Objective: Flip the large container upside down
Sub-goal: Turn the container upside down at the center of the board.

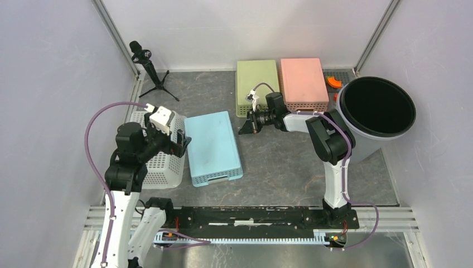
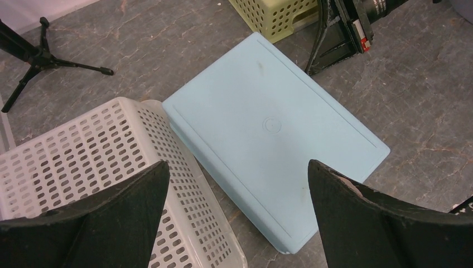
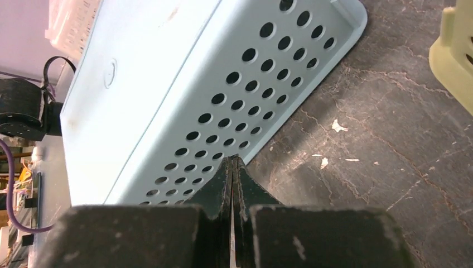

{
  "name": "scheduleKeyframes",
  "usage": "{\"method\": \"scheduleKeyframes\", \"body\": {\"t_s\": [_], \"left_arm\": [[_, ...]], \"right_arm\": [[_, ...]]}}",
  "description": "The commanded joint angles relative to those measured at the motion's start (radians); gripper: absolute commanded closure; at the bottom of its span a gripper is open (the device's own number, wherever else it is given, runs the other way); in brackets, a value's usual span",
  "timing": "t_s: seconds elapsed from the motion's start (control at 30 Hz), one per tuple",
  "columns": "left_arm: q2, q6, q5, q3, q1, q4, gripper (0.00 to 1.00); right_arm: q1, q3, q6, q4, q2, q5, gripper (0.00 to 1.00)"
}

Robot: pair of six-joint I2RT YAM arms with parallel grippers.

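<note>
The large container (image 1: 213, 146), a light blue bin, lies on the table with its flat bottom facing up. The left wrist view shows that smooth bottom (image 2: 268, 134); the right wrist view shows its hole-dotted side wall (image 3: 223, 95). My left gripper (image 1: 179, 144) hovers open above the container's left edge, its fingers wide apart (image 2: 237, 167) with nothing between them. My right gripper (image 1: 247, 126) is shut and empty, its tip (image 3: 231, 162) low over the table just off the container's far right side, apart from the wall.
A white perforated basket (image 1: 162, 167) (image 2: 83, 151) lies against the blue container's left side, under my left arm. Green (image 1: 256, 78) (image 3: 454, 50) and pink (image 1: 303, 78) baskets lie at the back. A big grey bin (image 1: 365, 146) stands at the right. A small tripod (image 1: 149, 67) stands back left.
</note>
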Motion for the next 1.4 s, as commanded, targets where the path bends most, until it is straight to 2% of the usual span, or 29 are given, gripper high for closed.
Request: {"method": "scheduleKeyframes", "body": {"t_s": [0.0,0.13,0.23,0.4,0.57,0.67,0.8,0.97,1.1,1.37], "left_arm": [[-0.006,0.059,-0.001,-0.005,0.005,0.014,0.0],[-0.01,0.064,0.0,-0.009,0.004,0.01,0.0],[-0.013,0.092,0.014,-0.009,0.005,-0.006,0.0],[-0.018,0.202,0.077,-0.031,0.005,-0.073,0.0],[-0.01,0.216,0.059,-0.076,0.004,-0.076,0.0],[0.016,0.194,0.034,-0.097,0.003,-0.045,0.0],[0.094,0.145,-0.019,-0.089,0.003,-0.022,0.0],[0.202,0.088,-0.14,-0.024,0.004,-0.027,0.0],[0.245,0.052,-0.165,-0.02,0.002,0.0,0.0],[0.333,-0.005,-0.04,-0.026,-0.008,0.038,0.0]], "right_arm": [[0.003,0.04,-0.052,-0.011,0.022,0.021,1.0],[0.002,0.037,-0.093,-0.047,0.01,0.044,1.0],[0.001,0.018,-0.169,-0.077,-0.051,0.07,0.95],[0.003,-0.05,-0.357,-0.14,-0.249,0.099,0.76],[0.004,-0.137,-0.549,-0.243,-0.46,0.115,0.59],[0.021,-0.201,-0.688,-0.302,-0.596,0.106,0.53],[0.104,-0.324,-0.893,-0.349,-0.78,0.118,0.41],[0.267,-0.495,-1.073,-0.301,-0.96,0.176,0.22],[0.296,-0.535,-1.085,-0.269,-0.968,0.16,0.19],[0.342,-0.58,-1.154,-0.267,-0.951,0.19,0.14]]}}
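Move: The blue container, already upside down, has its middle about 15 cm to the right hand's left and 8 cm back, roughly level with the hand. The green container stands some 25 cm ahead and 10 cm right of that hand. From the left hand, the blue one is about 3 cm ahead, 13 right and 17 below; the white container is some 16 cm left, level fore and aft, 15 below. The right hand lifts, opening, and backs about 19 cm alongside the blue container; the left sinks 10 cm. ##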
